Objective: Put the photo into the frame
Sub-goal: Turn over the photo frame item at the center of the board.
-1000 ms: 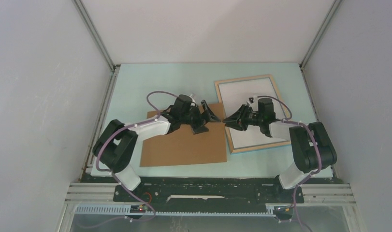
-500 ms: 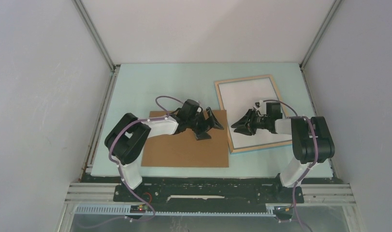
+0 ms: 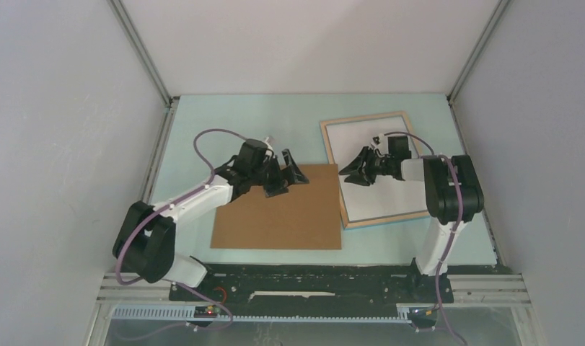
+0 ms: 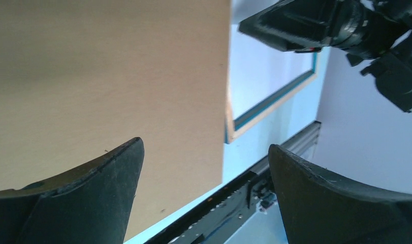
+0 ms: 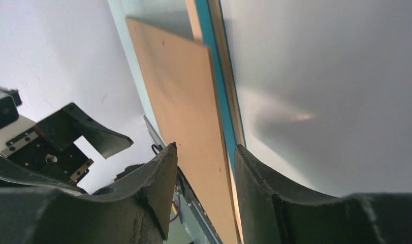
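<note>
The frame [image 3: 412,140] lies flat at the right, light wood border up, with its blue edge [image 5: 219,91] showing in the right wrist view. A plain white sheet [image 3: 376,202] fills it; no print shows, so I cannot tell whether it is the photo. My right gripper [image 3: 349,173] hovers over the frame's left part. It is open, its fingertips [image 5: 206,152] holding nothing. My left gripper [image 3: 289,184] stands wide open over the far edge of the brown backing board [image 3: 275,220], empty [image 4: 204,145].
The brown board [image 4: 107,76] lies flat beside the frame, its right edge overlapping the frame's left rail [image 4: 254,124]. The two grippers face each other a short way apart. Grey walls close in the pale green table [image 3: 203,130] on three sides.
The left gripper drew back slightly to the left, still open. The right gripper moved farther over the frame and its jaws widened. The board settled flat.
</note>
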`<state>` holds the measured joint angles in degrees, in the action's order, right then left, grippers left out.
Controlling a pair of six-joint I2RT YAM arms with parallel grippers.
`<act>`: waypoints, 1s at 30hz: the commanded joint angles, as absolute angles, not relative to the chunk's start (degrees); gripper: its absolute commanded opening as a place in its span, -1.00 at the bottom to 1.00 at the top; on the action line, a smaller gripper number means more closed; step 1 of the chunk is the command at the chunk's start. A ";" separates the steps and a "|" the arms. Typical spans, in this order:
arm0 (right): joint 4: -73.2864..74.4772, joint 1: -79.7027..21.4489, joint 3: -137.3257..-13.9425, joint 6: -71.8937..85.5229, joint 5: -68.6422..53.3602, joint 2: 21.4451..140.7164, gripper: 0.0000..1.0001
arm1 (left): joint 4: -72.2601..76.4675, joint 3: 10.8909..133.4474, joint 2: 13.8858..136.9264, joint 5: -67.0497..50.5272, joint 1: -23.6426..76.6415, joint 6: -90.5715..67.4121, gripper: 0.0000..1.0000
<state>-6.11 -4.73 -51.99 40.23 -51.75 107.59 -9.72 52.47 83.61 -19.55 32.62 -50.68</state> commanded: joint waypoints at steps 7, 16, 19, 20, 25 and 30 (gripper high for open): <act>-9.58 -6.96 -62.25 43.14 -49.33 117.40 -0.10 | -18.33 45.81 71.59 -16.22 30.67 -44.44 1.00; -9.08 -8.25 -66.13 43.49 -49.10 120.10 -0.41 | -21.03 45.71 66.97 -17.18 30.67 -42.72 1.00; -8.13 -8.15 -66.18 42.88 -48.44 117.90 -0.56 | -21.84 46.36 65.94 -16.68 30.67 -42.72 1.00; -7.55 -8.02 -66.26 42.36 -48.10 116.87 -0.60 | -22.07 46.66 65.71 -16.49 30.67 -42.65 1.00; -1.00 -7.54 -69.70 38.98 -47.65 111.58 -1.00 | -23.60 48.53 65.57 -16.26 30.59 -42.77 1.00; 3.90 -7.12 -72.48 36.28 -46.45 103.74 -1.00 | -24.95 49.69 64.91 -16.29 29.55 -46.37 1.00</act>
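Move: The far right corner of the brown board, overlapping the frame's left rail, lies about 4 cm ahead of the right hand, 2 cm to its left and 3 cm lower. The board's middle is some 20 cm left of that hand and 9 cm back; the frame's middle is 10 cm to its right and 2 cm ahead, both roughly 5 cm below. From the left hand the same corner is about 8 cm ahead, 13 cm right and 8 cm below. The right hand slides forward about 5 cm over the frame's left rail, with some 2 cm each of leftward and downward travel, bringing its half-open fingers around the brown board's far right corner, then shuts them to pinch it and lifts about 4 cm with hardly any turn of the wrist. Meanwhile the left hand, fingers still wide open, draws away from that corner, first to its left and then back, about 6 cm and 5 cm in all. ##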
